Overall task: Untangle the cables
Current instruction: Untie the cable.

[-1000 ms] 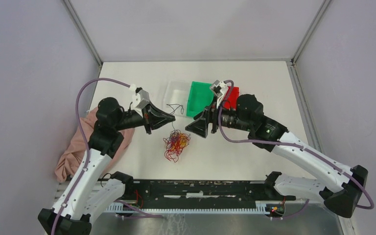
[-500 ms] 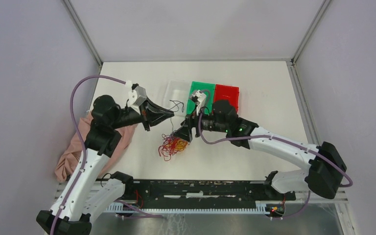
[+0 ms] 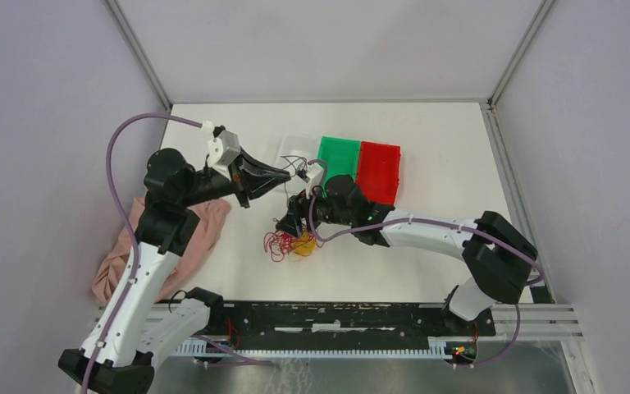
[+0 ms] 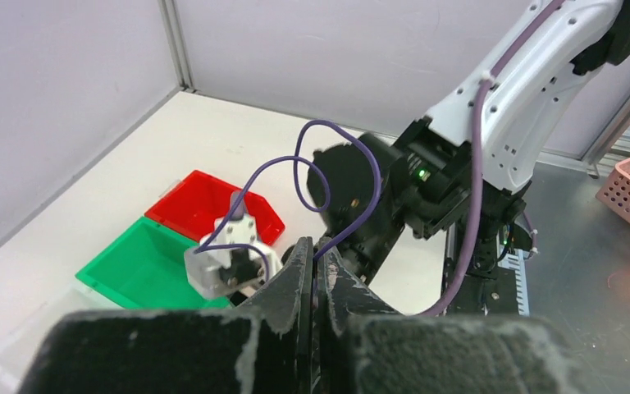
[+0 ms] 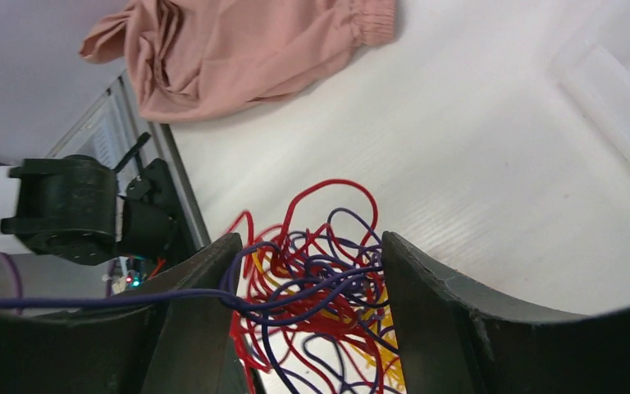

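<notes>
The cables [image 3: 285, 244] lie as a red, yellow and dark purple tangle on the white table, in front of the bins. My right gripper [image 3: 289, 225] is lowered onto the tangle. In the right wrist view it [image 5: 310, 246] stands open with the cables [image 5: 320, 283] filling the gap. One dark purple strand [image 5: 90, 300] drapes over the left finger and runs taut off to the left. My left gripper [image 3: 288, 175] hovers just behind, shut, with a thin dark strand [image 3: 301, 169] at its tip. The left wrist view shows the left gripper [image 4: 316, 248] with its jaws pressed together.
A clear tray [image 3: 294, 146], a green bin [image 3: 340, 156] and a red bin [image 3: 380, 168] stand in a row behind the grippers. A pink cloth [image 3: 127, 250] lies at the table's left edge beside the left arm. The black rail [image 3: 336, 316] runs along the near edge.
My right arm swung left and down from beside the bins onto the tangle, and its jaws narrowed a little. My left gripper drew back and up, staying shut. The tangle shifted slightly left.
</notes>
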Tool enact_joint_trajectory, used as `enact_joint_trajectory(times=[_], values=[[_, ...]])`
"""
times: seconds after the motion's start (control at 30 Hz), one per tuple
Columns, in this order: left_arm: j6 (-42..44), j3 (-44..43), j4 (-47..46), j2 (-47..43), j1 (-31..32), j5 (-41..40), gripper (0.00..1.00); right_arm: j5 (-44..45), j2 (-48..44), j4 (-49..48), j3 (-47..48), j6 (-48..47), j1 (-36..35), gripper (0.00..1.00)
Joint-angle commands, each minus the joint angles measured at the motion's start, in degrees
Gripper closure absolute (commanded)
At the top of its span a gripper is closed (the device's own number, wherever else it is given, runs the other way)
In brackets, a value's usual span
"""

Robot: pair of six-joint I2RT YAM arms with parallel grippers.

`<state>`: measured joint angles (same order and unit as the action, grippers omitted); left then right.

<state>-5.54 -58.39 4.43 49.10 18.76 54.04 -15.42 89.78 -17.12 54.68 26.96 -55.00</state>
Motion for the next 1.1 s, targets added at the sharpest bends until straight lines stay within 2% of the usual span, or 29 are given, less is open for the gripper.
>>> enact_joint_trajectory(times=[0.0,0.3,0.5,0.83,1.07], values=[[-2.55,-5.0,-0.46,-0.17,0.15,0.01,0.97,3.62,2.24,-4.58,2.4,1.23,-0.01,0.31],[-1.32,-10.41,0.08,0.65,0.1,-0.35,0.97,5.18,5.41,-6.81,-1.51,2.74,0.04,0.36],[1.75,-16.71,-1.1,2.12,0.13,-3.93,0.97,8.28,5.92,-10.28,-7.8,3.1,0.06,0.36],[7.95,-26.72,-4.95,5.98,0.11,-14.42,0.97,12.9,6.4,-14.58,-14.93,3.79,-0.01,0.35],[15.1,-33.87,-13.09,9.09,0.13,-27.28,0.97,14.5,6.36,-18.29,-19.73,4.06,0.06,0.32]])
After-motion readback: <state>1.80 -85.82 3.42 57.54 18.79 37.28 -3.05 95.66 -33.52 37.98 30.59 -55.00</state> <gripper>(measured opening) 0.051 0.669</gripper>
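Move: The left hand already pinches the blue cable's end, with the tangle almost straight below it, about 28 cm down. From the right hand, open around the strands, the tangle's middle is some 8 cm below, 1 cm back and 2 cm to the right. The clear bin lies about 21 cm ahead and 1 cm to the right of the right hand, the green bin 20 cm ahead and 13 cm right, and the pink cloth 26 cm left and 1 cm ahead; all three are roughly 16 cm lower. Keeping its pinch on the blue cable's end, the left hand pulls it up about 17 cm away from the tangle, easing forward and left late on as its fingers tilt and swing round some 30 degrees. The right hand keeps its fingers well apart with strands between them, sinks about 11 cm towards the table, first edging slightly forward, then shifting right and turning a little clockwise. ##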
